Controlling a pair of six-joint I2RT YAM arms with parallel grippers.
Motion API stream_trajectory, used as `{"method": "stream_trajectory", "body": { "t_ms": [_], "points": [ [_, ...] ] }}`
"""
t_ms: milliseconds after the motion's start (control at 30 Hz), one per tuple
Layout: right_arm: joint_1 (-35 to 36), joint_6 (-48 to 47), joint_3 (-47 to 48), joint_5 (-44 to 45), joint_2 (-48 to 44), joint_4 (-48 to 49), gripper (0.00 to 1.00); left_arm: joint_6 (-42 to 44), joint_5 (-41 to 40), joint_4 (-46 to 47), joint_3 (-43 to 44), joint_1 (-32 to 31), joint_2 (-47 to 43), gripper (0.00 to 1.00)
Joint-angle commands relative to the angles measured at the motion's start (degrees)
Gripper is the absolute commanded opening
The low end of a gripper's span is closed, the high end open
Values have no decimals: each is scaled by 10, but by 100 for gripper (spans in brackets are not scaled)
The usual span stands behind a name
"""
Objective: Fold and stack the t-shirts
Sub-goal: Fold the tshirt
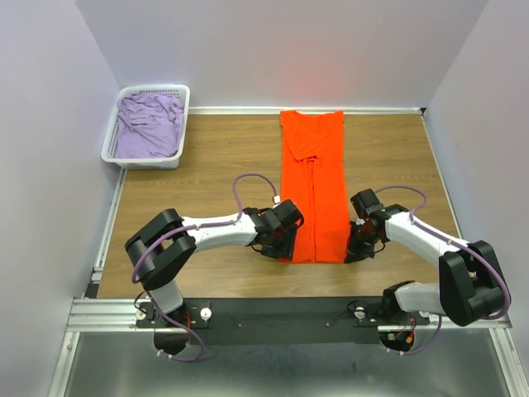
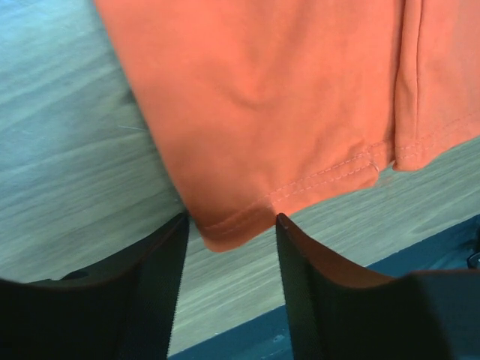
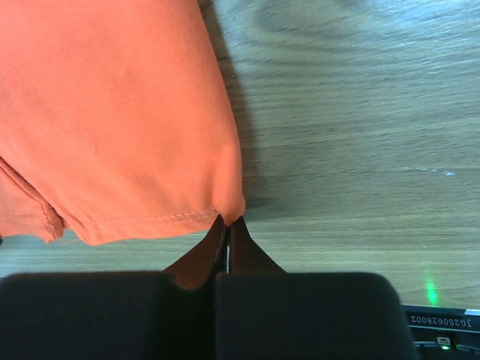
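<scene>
The orange t-shirt (image 1: 312, 182) lies on the wooden table as a long narrow strip, hem toward the arms. My left gripper (image 1: 283, 251) is at its near left hem corner. It is open, and the corner of the orange t-shirt (image 2: 262, 112) pokes between the left gripper's (image 2: 231, 221) fingertips without being pinched. My right gripper (image 1: 357, 248) is at the near right hem corner. In the right wrist view the right gripper (image 3: 227, 220) is shut, its tips pinching the corner of the orange t-shirt (image 3: 112, 112). The lilac t-shirt (image 1: 149, 124) lies crumpled in the basket.
A white lattice basket (image 1: 183, 116) stands at the back left corner of the table. A black rail (image 1: 273, 310) runs along the near edge, just in front of both grippers. White walls close the table in on three sides.
</scene>
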Motion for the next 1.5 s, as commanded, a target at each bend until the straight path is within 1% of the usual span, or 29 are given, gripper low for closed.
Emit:
{"method": "stream_trajectory", "body": {
  "t_ms": [0, 33, 67, 133, 633, 667, 700, 900, 967, 1000, 1033, 1067, 1100, 1133, 1167, 1200, 1333, 1400, 1467],
  "points": [
    [8, 2, -7, 16, 3, 10, 1, -15, -31, -46, -3, -13, 24, 56],
    [9, 0, -7, 14, 0, 11, 1, -23, -32, -48, -5, -14, 22, 56],
    [9, 1, -6, 14, -1, 11, 1, -26, -33, -50, -9, -15, 21, 52],
    [11, -2, -7, 11, -2, 12, 1, -35, -40, -58, -12, -16, 16, 52],
    [22, -5, -9, 4, -9, 14, 1, -58, -85, -94, -2, -18, 34, 50],
    [23, -4, -9, 3, -9, 15, 1, -58, -85, -94, -2, -19, 37, 49],
    [24, -4, -8, 2, -9, 15, 1, -58, -85, -93, -2, -21, 42, 46],
    [25, -6, -8, 2, -9, 16, 1, -60, -73, -90, -1, -43, 73, 42],
    [26, -5, -8, 2, -9, 16, 0, -59, -73, -85, -4, -46, 77, 36],
    [26, -5, -7, 1, -10, 17, 1, -58, -70, -84, -8, -47, 81, 30],
    [28, -7, -7, -1, -11, 16, 0, -58, -69, -83, -11, -48, 81, 29],
    [28, -6, -7, -2, -16, 16, 0, -58, -68, -83, -14, -49, 82, 20],
    [29, -7, -8, -4, -19, 15, 1, -58, -66, -83, -18, -51, 82, 17],
    [31, -5, -8, -11, -26, 11, 1, -58, -61, -85, -23, -55, 80, 6],
    [32, -5, -8, -15, -26, 7, 1, -58, -61, -87, -23, -58, 79, 6],
    [36, -2, -7, -20, -37, 2, 1, -61, -56, -90, -26, -62, 73, 0],
    [81, 25, 4, -20, -67, -51, 1, -72, -38, -131, -28, -95, 41, 0],
    [100, 37, 11, -22, -82, -72, 0, -78, -27, -149, -26, -125, 17, 0],
    [118, 54, 14, -42, -103, -93, 1, -89, -6, -170, -24, -145, -6, 0]
  ]
}}
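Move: Between the left hand's half-open fingers lies the folded t-shirt's left near corner, about 1 cm back and 1 cm below. The hem's middle split is some 8 cm to this hand's right and the table's near edge some 10 cm back; the collar end is about 37 cm ahead and 7 cm right. The right hand already holds the right near corner; the left corner lies about 17 cm to its left, level fore and aft. Closing on the left near corner while settling about 1 cm down and easing slightly back, the left hand pinches it, then pulls back towards the near table edge, about 5 cm in all. The right hand keeps its shut grip almost still, then late on draws its corner back and left, rising, by 2 to 3 cm each way. ##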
